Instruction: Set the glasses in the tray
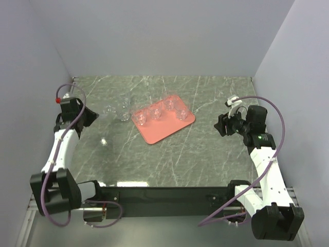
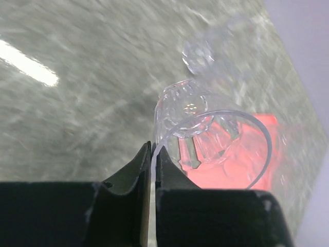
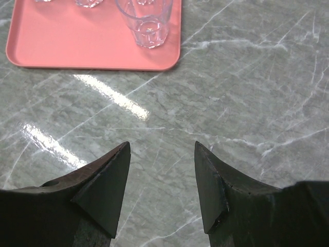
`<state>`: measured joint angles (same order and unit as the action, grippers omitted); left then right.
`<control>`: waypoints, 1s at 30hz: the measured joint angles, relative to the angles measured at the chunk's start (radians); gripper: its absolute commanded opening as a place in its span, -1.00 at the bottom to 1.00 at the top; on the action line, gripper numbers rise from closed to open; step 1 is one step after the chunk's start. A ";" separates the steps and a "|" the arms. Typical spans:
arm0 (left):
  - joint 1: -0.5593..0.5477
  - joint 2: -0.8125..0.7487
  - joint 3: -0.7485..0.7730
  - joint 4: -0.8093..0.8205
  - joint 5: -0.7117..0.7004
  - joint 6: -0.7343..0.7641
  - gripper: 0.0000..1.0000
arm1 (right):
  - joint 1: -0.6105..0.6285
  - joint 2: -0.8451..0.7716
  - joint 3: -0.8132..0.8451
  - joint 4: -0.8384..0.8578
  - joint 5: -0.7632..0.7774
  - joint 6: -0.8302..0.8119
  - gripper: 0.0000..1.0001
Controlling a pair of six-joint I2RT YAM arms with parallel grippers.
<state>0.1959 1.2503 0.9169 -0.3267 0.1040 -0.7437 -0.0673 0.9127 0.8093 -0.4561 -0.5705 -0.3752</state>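
Note:
The salmon-pink tray lies in the middle of the table with several clear glasses standing on it, one of them at its right end. Two more glasses are left of the tray, one standing and one held in the air. My left gripper is shut on the rim of the nearer one. In the left wrist view the jaws pinch the thin wall of that glass, the other loose glass stands beyond it, and the tray shows pink through it. My right gripper hangs open right of the tray, holding nothing.
Grey walls close in the marble table on the left, back and right. In the right wrist view the open gripper is over bare marble, with the tray's corner and several glasses ahead of it.

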 measured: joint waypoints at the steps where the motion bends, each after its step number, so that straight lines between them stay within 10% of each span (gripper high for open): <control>1: 0.000 -0.035 -0.031 0.010 0.029 0.005 -0.99 | -0.001 -0.001 0.000 0.000 -0.001 0.000 0.20; 13: -0.127 -0.255 -0.212 0.135 0.330 0.070 -0.99 | -0.006 -0.002 0.000 0.000 -0.005 0.000 0.20; 30: -0.543 -0.039 -0.153 0.192 0.222 0.103 -0.99 | -0.023 -0.002 -0.015 0.000 -0.008 0.000 0.20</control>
<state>-0.3473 1.2114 0.7643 -0.1349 0.3256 -0.6403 -0.0898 0.9108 0.7944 -0.4561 -0.5785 -0.3756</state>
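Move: The left hand already holds a glass by its wall, in the air. The empty near-left corner of the tray is about 28 cm to its right, 2 cm back and 16 cm below. The nearest tray glass stands 21 cm right and 6 cm ahead of the hand, the next one 30 cm right and 10 cm ahead; another glass on the table is 12 cm right, 9 cm ahead. From the right hand, that corner is some 34 cm left and 7 cm ahead, 20 cm down. Swing the left gripper about 22 cm to the right and some 6 cm back towards the tray's near-left corner, passing on the near side of the glass that stands on the table. Turn the hand some 45 degrees clockwise on the way; let it rise a little, then sink about 4 cm. Keep the fingers shut on the glass wall. ##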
